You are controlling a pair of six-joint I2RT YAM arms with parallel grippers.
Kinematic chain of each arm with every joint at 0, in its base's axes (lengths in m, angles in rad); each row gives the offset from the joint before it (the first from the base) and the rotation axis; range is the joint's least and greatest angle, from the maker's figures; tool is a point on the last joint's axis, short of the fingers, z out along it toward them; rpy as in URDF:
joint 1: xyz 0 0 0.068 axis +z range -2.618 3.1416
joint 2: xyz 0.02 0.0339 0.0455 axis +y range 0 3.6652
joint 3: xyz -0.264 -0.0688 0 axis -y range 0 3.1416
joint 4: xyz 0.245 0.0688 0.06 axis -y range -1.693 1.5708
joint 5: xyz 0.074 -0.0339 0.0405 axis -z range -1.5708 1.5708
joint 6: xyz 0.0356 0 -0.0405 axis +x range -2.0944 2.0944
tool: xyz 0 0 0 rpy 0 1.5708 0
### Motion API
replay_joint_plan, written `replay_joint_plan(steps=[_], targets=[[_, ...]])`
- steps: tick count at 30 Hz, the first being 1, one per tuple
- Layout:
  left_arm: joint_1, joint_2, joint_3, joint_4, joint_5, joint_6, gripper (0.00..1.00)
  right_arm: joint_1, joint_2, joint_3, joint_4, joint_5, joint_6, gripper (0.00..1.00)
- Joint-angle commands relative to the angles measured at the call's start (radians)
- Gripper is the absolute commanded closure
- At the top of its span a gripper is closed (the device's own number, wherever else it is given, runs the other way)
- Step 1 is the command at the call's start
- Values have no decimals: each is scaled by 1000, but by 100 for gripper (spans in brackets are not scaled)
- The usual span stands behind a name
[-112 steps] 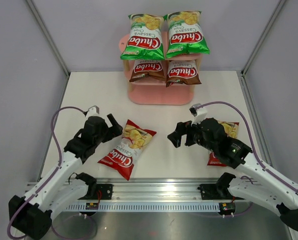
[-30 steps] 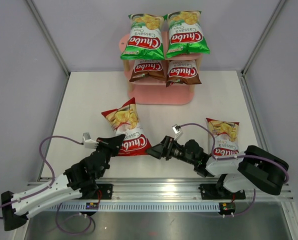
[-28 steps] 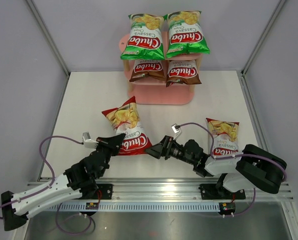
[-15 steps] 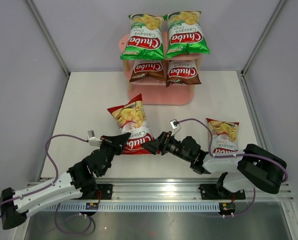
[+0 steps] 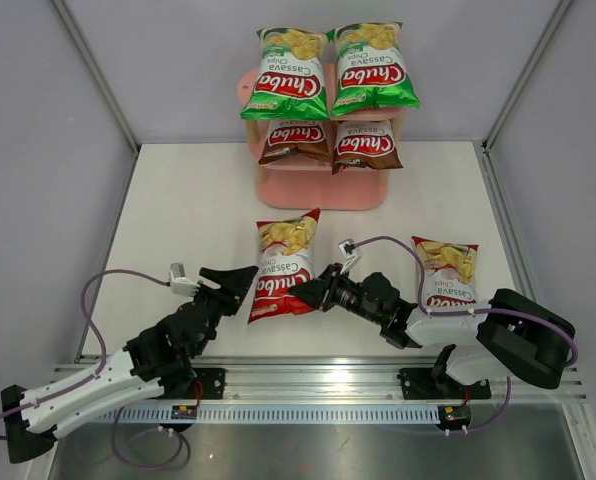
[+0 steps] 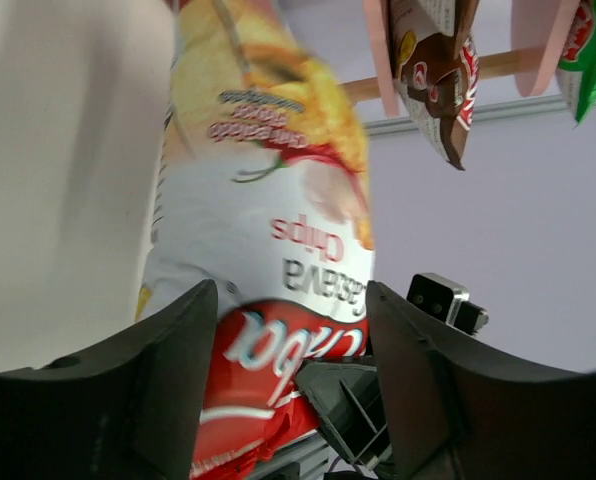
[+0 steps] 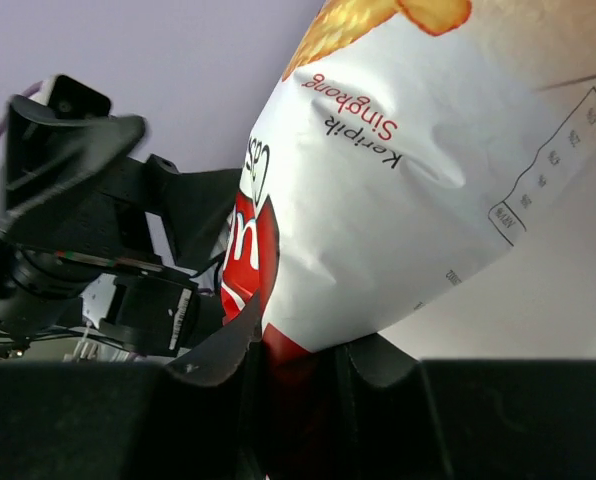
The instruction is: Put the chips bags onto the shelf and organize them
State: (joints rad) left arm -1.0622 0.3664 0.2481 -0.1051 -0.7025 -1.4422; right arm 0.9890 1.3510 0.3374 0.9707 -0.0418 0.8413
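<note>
A red chips bag [image 5: 283,262] stands tilted over the table, in front of the shelf [image 5: 318,190]. My right gripper [image 5: 311,292] is shut on its lower edge; the right wrist view shows its jaws [image 7: 303,345] pinching the red seam of the bag [image 7: 408,170]. My left gripper [image 5: 241,284] is open just left of the bag; in the left wrist view the bag [image 6: 268,240] fills the space ahead of the spread gripper [image 6: 290,300]. A second red bag [image 5: 445,275] lies flat at the right. Two green bags [image 5: 288,72] stand on the shelf's top tier and two brown bags [image 5: 296,140] on the middle tier.
The shelf's bottom board [image 5: 313,198] shows bare pink. Grey walls close in the table on the left, right and back. The metal rail [image 5: 308,395] with both arm bases runs along the near edge. My right arm's cable [image 5: 393,245] loops over the table.
The held red bag has swung to the right and turned, so its top now points toward the shelf. My right gripper moved with it. My left gripper stays beside the bag.
</note>
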Motion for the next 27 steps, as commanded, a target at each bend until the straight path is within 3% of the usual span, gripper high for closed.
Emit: replay_joint_plan(steps=[1,5,8,15,27], targets=[[-5,-101,26,-117,-87,38,31,5,-29,11,53,36,-50,78],[-5,-272,71,-293,-170,113,22,-22,-35,9,48,51,-53,83],[-5,-308,144,-386,-187,231,15,-71,-32,8,69,-15,-47,84],[-4,-146,367,-623,-215,387,1,-242,19,32,123,-168,-27,85],[-5,-135,422,-585,-187,653,1,-440,88,97,135,-309,-16,85]])
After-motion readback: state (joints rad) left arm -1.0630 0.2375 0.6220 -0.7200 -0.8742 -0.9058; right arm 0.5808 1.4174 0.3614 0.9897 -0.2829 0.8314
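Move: The shelf's empty bottom tier lies some 32 cm ahead of the right hand, 7 cm to its right and about 11 cm below. The red chips bag it already holds reaches out from those fingers, its middle about 7 cm ahead, 3 cm left and level. Two brown bags on the middle tier sit roughly 33 cm ahead and 8 cm above, one straight ahead, one 18 cm right. From the left hand the bottom tier is about 29 cm ahead, 18 cm right, 13 cm below. Still pinching the red bag by its near end, the right hand holds almost still briefly, then carries it nearly level towards the bottom tier, about 10 cm forward and 7 cm right, turning some 10 degrees clockwise. The left hand, already partly open beside the bag, draws away 10 cm left while rising about 5 cm, spreads its fingers fully and rolls its left side up some 35 degrees. ##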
